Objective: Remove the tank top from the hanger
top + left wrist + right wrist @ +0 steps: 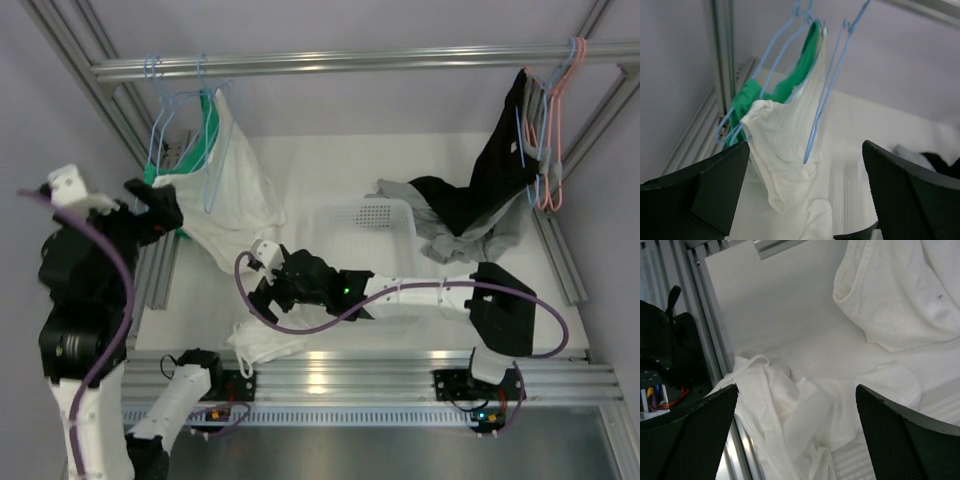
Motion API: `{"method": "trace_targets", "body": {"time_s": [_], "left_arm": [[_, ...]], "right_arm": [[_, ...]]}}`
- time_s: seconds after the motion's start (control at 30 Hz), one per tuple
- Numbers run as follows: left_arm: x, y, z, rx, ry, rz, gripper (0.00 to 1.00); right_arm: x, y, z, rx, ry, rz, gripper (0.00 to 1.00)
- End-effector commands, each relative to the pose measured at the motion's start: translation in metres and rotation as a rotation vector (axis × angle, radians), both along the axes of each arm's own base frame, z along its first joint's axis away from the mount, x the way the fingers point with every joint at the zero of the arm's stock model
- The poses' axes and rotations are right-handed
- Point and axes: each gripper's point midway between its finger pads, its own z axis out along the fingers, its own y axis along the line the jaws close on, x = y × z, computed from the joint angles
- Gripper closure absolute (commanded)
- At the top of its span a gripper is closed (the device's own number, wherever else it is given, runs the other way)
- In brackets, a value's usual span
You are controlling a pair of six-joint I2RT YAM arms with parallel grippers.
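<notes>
The tank top (262, 343) lies crumpled on the table at the near edge, off any hanger; in the right wrist view it is a wrinkled white heap (790, 425). My right gripper (262, 285) (796, 390) hovers just above it, open, with nothing between its fingers. The hanger (213, 165) (822, 100), thin light-blue wire, hangs bare from the rail at the back left, in front of a larger cream-white garment (235, 200) (785, 150). My left gripper (158, 205) (805, 147) is raised beside that garment's left edge, open and empty.
A green garment (205, 140) hangs on other blue hangers (158, 105) behind the cream one. A white mesh basket (365, 225) sits mid-table. A black garment (490, 170) and a pink hanger (560, 130) hang at the right over a grey cloth (450, 245). The rail (400, 60) crosses the back.
</notes>
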Motion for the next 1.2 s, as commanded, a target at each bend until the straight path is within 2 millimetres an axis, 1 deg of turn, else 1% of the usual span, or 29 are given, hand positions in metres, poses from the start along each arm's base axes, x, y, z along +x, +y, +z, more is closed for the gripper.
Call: {"method": "trace_targets", "body": {"time_s": [0.0, 0.03, 0.07, 0.1, 0.13, 0.17, 0.23, 0.27, 0.3, 0.33, 0.37, 0.4, 0.43, 0.47, 0.5, 0.6, 0.63, 0.73, 0.83, 0.87, 0.9, 0.93, 0.97, 1.0, 1.03, 1.07, 1.1, 1.13, 1.17], "left_arm": [[-0.067, 0.036, 0.022, -0.113, -0.184, 0.195, 0.01], [-0.092, 0.044, 0.02, -0.126, -0.233, 0.228, 0.01], [-0.102, 0.046, 0.019, -0.128, -0.256, 0.234, 0.01], [-0.113, 0.048, 0.017, -0.129, -0.275, 0.236, 0.01], [-0.131, 0.048, 0.018, -0.132, -0.319, 0.225, 0.01], [-0.136, 0.048, 0.014, -0.129, -0.317, 0.217, 0.01], [-0.145, 0.045, 0.01, -0.12, -0.314, 0.198, 0.01], [-0.148, 0.041, 0.005, -0.112, -0.289, 0.173, 0.01], [-0.148, 0.038, 0.003, -0.105, -0.272, 0.153, 0.01], [-0.146, 0.035, -0.001, -0.094, -0.252, 0.135, 0.01], [-0.145, 0.029, -0.005, -0.092, -0.234, 0.102, 0.01], [-0.142, 0.026, -0.014, -0.086, -0.2, 0.086, 0.01], [-0.141, 0.023, -0.017, -0.08, -0.187, 0.071, 0.01], [-0.139, 0.018, -0.022, -0.077, -0.171, 0.044, 0.01], [-0.136, 0.016, -0.03, -0.073, -0.141, 0.035, 0.01], [-0.13, 0.012, -0.042, -0.053, -0.093, 0.008, 0.01], [-0.13, 0.011, -0.044, -0.05, -0.086, 0.003, 0.01], [-0.13, 0.01, -0.046, -0.041, -0.079, -0.004, 0.01], [-0.132, 0.011, -0.043, -0.033, -0.089, -0.006, 0.01], [-0.133, 0.011, -0.042, -0.031, -0.091, -0.006, 0.01], [-0.133, 0.011, -0.042, -0.031, -0.091, -0.006, 0.01], [-0.133, 0.011, -0.043, -0.031, -0.091, -0.006, 0.01], [-0.132, 0.011, -0.043, -0.03, -0.09, -0.006, 0.01], [-0.132, 0.011, -0.044, -0.028, -0.086, -0.005, 0.01], [-0.131, 0.011, -0.046, -0.025, -0.081, -0.003, 0.01], [-0.13, 0.011, -0.048, -0.025, -0.075, -0.003, 0.01], [-0.13, 0.011, -0.049, -0.025, -0.074, -0.003, 0.01], [-0.13, 0.011, -0.049, -0.023, -0.073, -0.005, 0.01], [-0.129, 0.011, -0.051, -0.023, -0.069, -0.007, 0.01]], "right_arm": [[-0.003, 0.012, -0.011, -0.099, -0.074, -0.031, 0.01], [-0.004, 0.014, -0.015, -0.117, -0.082, -0.042, 0.01], [-0.007, 0.014, -0.028, -0.177, -0.094, -0.076, 0.01], [-0.008, 0.014, -0.033, -0.202, -0.097, -0.095, 0.01], [-0.009, 0.015, -0.039, -0.228, -0.099, -0.106, 0.01], [-0.014, 0.016, -0.052, -0.26, -0.096, -0.107, 0.01], [-0.013, 0.012, -0.063, -0.307, -0.082, -0.147, 0.0], [-0.013, 0.013, -0.073, -0.331, -0.07, -0.155, 0.01], [-0.013, 0.012, -0.08, -0.354, -0.055, -0.163, 0.01], [-0.015, 0.004, -0.092, -0.417, -0.041, -0.162, 0.01], [-0.016, 0.01, -0.103, -0.454, -0.034, -0.152, 0.01], [-0.017, 0.008, -0.112, -0.493, -0.024, -0.145, 0.01], [-0.018, 0.0, -0.122, -0.552, -0.022, -0.142, 0.01], [-0.018, 0.0, -0.134, -0.587, -0.027, -0.143, 0.0], [-0.018, -0.002, -0.14, -0.604, -0.025, -0.139, 0.0], [-0.026, -0.006, -0.155, -0.662, 0.01, -0.101, 0.01], [-0.028, -0.009, -0.163, -0.689, 0.02, -0.09, 0.01], [-0.036, -0.016, -0.172, -0.745, 0.052, -0.062, 0.03], [-0.045, -0.023, -0.184, -0.767, 0.091, -0.04, 0.27], [-0.046, -0.024, -0.185, -0.771, 0.094, -0.038, 0.43], [-0.047, -0.023, -0.186, -0.773, 0.092, -0.032, 0.52], [-0.05, -0.021, -0.186, -0.772, 0.088, -0.017, 0.6], [-0.052, -0.018, -0.184, -0.764, 0.084, -0.009, 0.74], [-0.053, -0.015, -0.181, -0.756, 0.081, 0.0, 0.8], [-0.057, -0.007, -0.172, -0.732, 0.072, 0.016, 0.89], [-0.058, -0.003, -0.167, -0.718, 0.066, 0.029, 1.0], [-0.057, 0.004, -0.158, -0.686, 0.06, 0.037, 1.0], [-0.058, 0.01, -0.139, -0.636, 0.048, 0.046, 1.0], [-0.06, 0.015, -0.127, -0.599, 0.045, 0.056, 1.0]]}}
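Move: The white tank top lies crumpled on the table about 15 cm below the right gripper, its middle some 4 cm to the right and hardly any way back. From that gripper the basket is roughly 14 cm ahead and 22 cm right, down at table height; the front rail runs about 10 cm back. The hanging white top is about 18 cm ahead, 4 cm left and slightly higher. From the left gripper the tank top is about 9 cm back, 13 cm right and 43 cm down. Lower the open right gripper about 15 cm onto the freed tank top, easing back some 4 cm and tipping the fingers down about 35 degrees, then shut them to pinch a fold near its strap end. Meanwhile draw the open, empty left gripper quickly back about 17 cm, away from the hangers, then ease it a little forward and down. ##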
